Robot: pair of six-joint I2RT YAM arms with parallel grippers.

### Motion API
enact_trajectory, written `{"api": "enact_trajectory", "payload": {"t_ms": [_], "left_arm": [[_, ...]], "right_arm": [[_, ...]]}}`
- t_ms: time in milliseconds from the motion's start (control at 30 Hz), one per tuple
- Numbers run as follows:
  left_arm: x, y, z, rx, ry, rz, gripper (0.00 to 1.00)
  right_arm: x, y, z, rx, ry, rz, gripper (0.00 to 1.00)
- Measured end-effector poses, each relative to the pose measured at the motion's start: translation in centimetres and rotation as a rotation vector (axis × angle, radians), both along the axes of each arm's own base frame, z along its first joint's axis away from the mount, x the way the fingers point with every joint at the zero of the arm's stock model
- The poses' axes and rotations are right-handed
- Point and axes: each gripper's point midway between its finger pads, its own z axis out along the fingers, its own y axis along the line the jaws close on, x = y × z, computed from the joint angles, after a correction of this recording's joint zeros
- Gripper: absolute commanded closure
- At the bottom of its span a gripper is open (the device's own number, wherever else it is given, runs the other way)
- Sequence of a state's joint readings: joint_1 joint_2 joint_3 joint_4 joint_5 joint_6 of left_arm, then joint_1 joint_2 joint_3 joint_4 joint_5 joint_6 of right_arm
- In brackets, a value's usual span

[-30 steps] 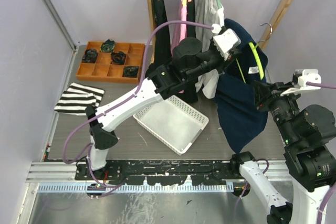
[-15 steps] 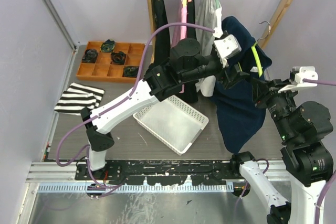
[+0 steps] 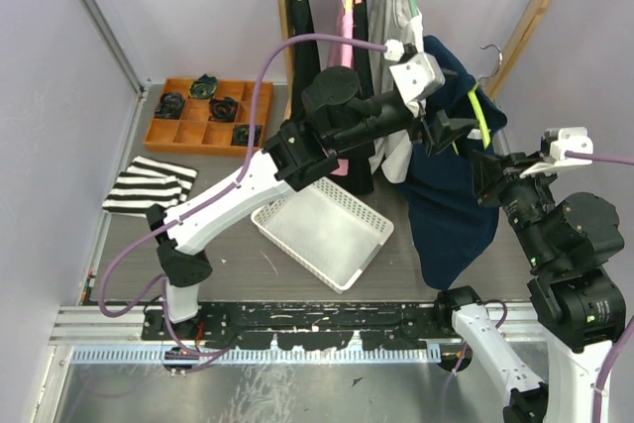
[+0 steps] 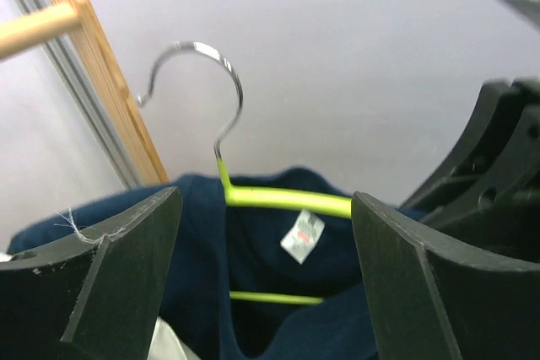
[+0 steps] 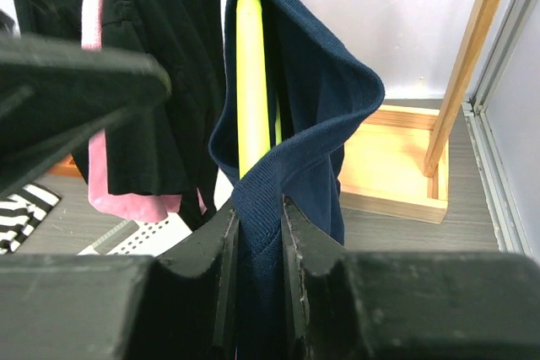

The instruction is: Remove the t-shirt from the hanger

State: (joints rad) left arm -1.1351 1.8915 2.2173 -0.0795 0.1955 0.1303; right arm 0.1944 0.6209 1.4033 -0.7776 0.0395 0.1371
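Note:
A navy t-shirt [image 3: 451, 205] hangs on a lime-green hanger [image 3: 482, 111] with a metal hook, right of the clothes rack. My right gripper [image 3: 485, 175] is shut on the shirt's ribbed collar [image 5: 278, 166], just below the hanger's green bar [image 5: 251, 82]. My left gripper [image 3: 446, 131] is open, its jaws wide apart on either side of the hanger's neck [image 4: 287, 200] without touching it. The shirt's collar and white label [image 4: 302, 235] show between the left fingers [image 4: 126, 242]. The hook [image 4: 202, 48] stands in the air, apart from the wooden rail.
A wooden rack [image 3: 540, 7] at the back holds black, pink and grey garments [image 3: 347, 7]. A white perforated basket [image 3: 322, 230] lies mid-table. An orange divided tray [image 3: 163, 134] with dark items and a folded striped cloth [image 3: 149, 185] sit at the left.
My left arm has swung up and to the right, bringing its open gripper to the hanger's neck. The right gripper has kept its hold and shifted slightly left.

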Motion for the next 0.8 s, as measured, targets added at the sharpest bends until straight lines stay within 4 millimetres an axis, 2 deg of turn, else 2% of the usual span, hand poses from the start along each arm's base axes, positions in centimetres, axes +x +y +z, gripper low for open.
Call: {"api": "enact_trajectory", "payload": {"t_ms": [167, 267, 367, 633, 800], "left_arm": [[-0.2, 0.0, 3.2, -0.075, -0.035, -0.010, 0.21], [-0.1, -0.3, 3.9, -0.096, -0.044, -0.012, 0.25], [0.2, -0.9, 3.7, -0.097, -0.044, -0.010, 0.26], [1.5, -2.6, 0.5, -0.029, -0.008, 0.016, 0.33], [2.1, -2.8, -0.3, -0.015, 0.003, 0.035, 0.46]], "right_arm": [[-0.2, 0.3, -0.1, -0.003, -0.003, 0.018, 0.99], [-0.2, 0.4, -0.1, -0.004, -0.003, 0.024, 0.99], [-0.2, 0.4, -0.1, -0.006, -0.004, 0.028, 0.99], [-0.3, 0.6, -0.1, -0.011, -0.005, 0.040, 0.99], [-0.3, 0.8, -0.1, -0.011, -0.006, 0.051, 0.99]]}}
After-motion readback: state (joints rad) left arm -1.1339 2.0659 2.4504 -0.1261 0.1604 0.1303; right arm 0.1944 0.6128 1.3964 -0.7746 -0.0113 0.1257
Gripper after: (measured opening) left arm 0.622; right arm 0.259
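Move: The green hanger's neck, just under its hook, stands some 4 cm ahead of the left hand and 4 cm to its right, about 1 cm higher; the metal hook curves up from it, its middle roughly 5 cm above that neck and 1 cm farther out. The T-shirt's pinched shoulder is about 6 cm back and 3 cm right of the left hand, 4 cm lower. From the right hand the neck is about 10 cm ahead, 1 cm left and 5 cm up. The right fingers keep their pinch on the T-shirt's shoulder, easing barely 1 cm left, while the left hand, pointing right, works its fingers around the hanger near its neck. The left hand first lifts about 4 cm, then sinks back to its starting height as it slides some 3 cm right and 2 cm forward, its fingers partly closing without gripping yet. ##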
